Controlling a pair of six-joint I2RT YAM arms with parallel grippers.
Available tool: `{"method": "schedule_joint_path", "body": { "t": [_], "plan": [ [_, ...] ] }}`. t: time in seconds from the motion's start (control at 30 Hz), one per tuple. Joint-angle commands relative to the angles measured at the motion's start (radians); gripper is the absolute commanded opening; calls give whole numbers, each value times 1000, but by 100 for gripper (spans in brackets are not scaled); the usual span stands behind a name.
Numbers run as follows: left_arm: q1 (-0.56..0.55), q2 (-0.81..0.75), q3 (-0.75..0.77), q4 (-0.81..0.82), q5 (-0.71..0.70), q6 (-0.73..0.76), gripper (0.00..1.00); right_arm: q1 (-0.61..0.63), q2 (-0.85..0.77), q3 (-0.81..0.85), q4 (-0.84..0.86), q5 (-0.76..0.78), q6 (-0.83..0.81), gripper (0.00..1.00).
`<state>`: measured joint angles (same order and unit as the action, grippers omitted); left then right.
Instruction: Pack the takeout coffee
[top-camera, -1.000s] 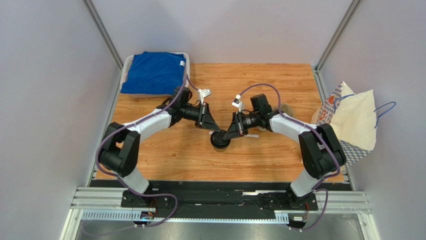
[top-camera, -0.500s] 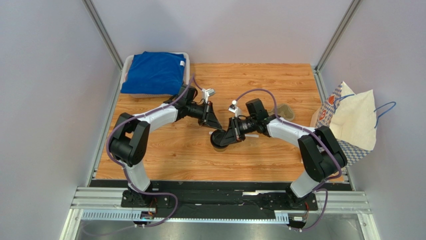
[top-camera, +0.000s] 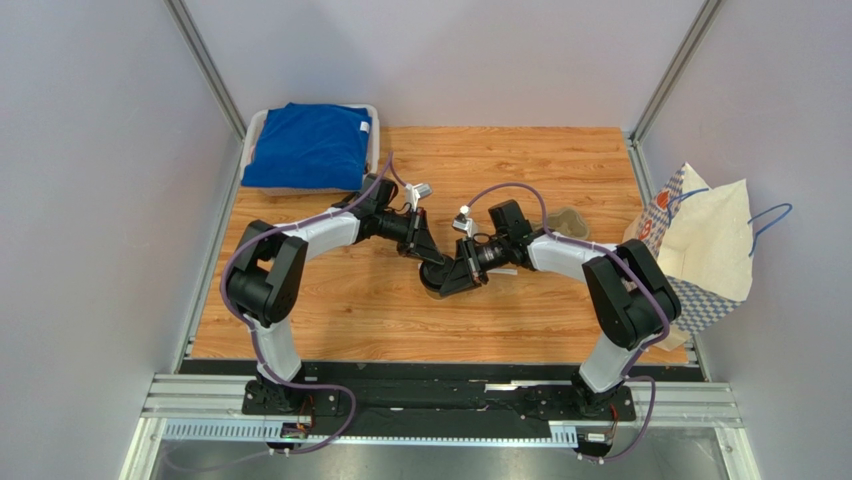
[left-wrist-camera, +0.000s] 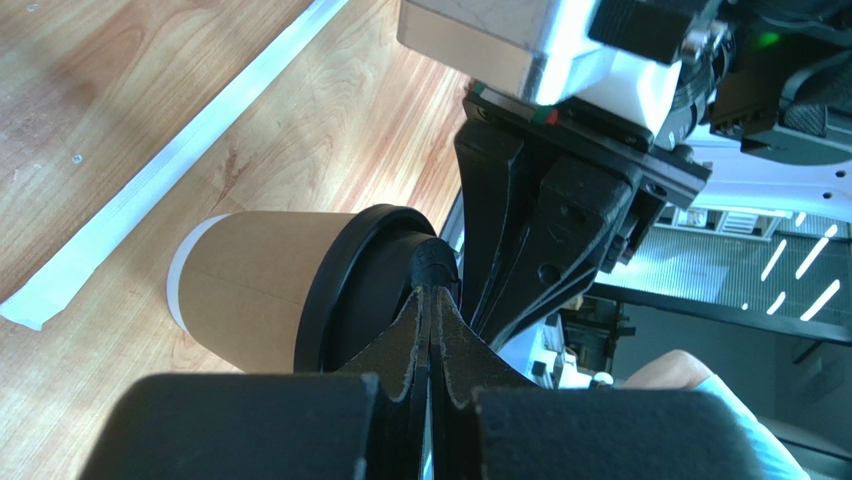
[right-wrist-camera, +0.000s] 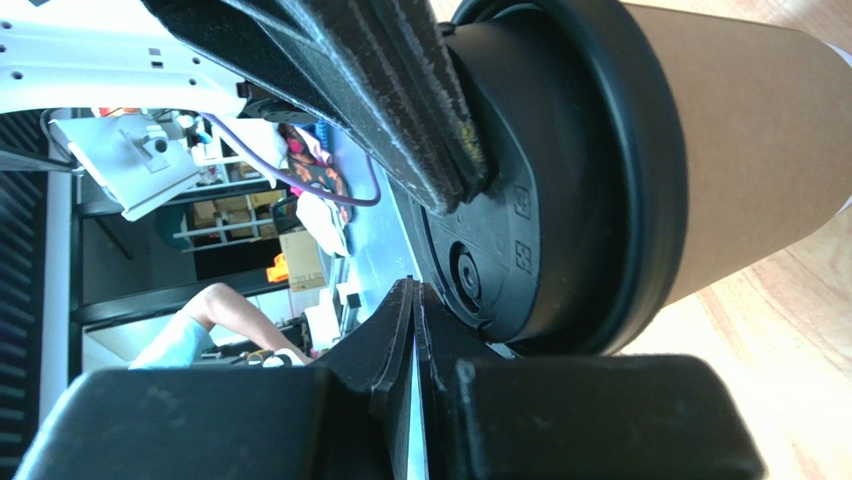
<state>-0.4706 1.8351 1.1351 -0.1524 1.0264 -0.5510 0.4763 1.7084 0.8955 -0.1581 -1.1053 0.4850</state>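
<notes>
The takeout coffee (top-camera: 436, 280), a tan paper cup (left-wrist-camera: 250, 280) with a black lid (left-wrist-camera: 345, 290), stands on the wooden table between both grippers. My left gripper (top-camera: 429, 259) is shut with nothing between its fingers. Its joined tips (left-wrist-camera: 432, 285) rest on the top of the lid. My right gripper (top-camera: 455, 281) is also shut and empty. Its tips (right-wrist-camera: 412, 292) sit against the lid's edge (right-wrist-camera: 590, 170), beside the left fingers (right-wrist-camera: 400, 90). The cup's lid looms large in the right wrist view.
A thin white wrapped straw (left-wrist-camera: 150, 180) lies on the table by the cup. A brown pulp cup carrier (top-camera: 571, 220) sits right of centre. A patterned paper bag (top-camera: 705, 240) stands at the right edge. A bin with blue cloth (top-camera: 310, 145) is at the back left.
Both grippers have closed in on the cup from either side. The left tips have come onto the lid. The cup has stayed in place.
</notes>
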Motion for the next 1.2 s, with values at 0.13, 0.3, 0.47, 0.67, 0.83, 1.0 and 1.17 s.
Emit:
{"method": "schedule_joint_path", "body": {
  "t": [0.13,0.3,0.47,0.67,0.83,1.0,1.17],
  "plan": [
    [3,6,-35,3,-26,22,0,-56,59,-7,-84,186,-95,9],
    [1,-53,-63,45,-8,-33,0,-68,45,42,-165,171,-183,9],
    [1,-112,-90,86,1,-93,5,-68,28,65,-214,174,-232,11],
    [19,-197,-34,82,23,-93,32,-74,-44,65,-254,203,-249,21],
    [98,-197,57,-122,-80,45,46,-74,-101,45,-281,237,-246,27],
    [102,-100,117,-222,-130,137,53,-74,-118,36,-287,254,-230,34],
    [102,-51,100,-193,-109,112,56,-74,-119,49,-281,256,-210,45]
  ]
}}
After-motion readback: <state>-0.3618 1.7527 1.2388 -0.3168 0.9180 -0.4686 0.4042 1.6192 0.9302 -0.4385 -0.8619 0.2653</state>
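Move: The coffee cup's black lid is right at my shut fingertips: its middle lies about 3 cm back, 1 cm left and 1 cm below my left hand, and about 3 cm ahead, 1 cm left and 1 cm below my right. From my right hand, the white straw's middle is on the table some 9 cm ahead and 6 cm right; the cardboard cup tray sits roughly 17 cm ahead and 24 cm right. My right hand comes off the near part of the lid, dropping nearly 5 cm as it moves right and a little forward beside the cup, then rises about 3 cm, its fingertips tipping down. My left hand draws back slightly, level at the lid, then lifts clear in a forward-left arc and sinks again partway. Both grippers open to about half. ##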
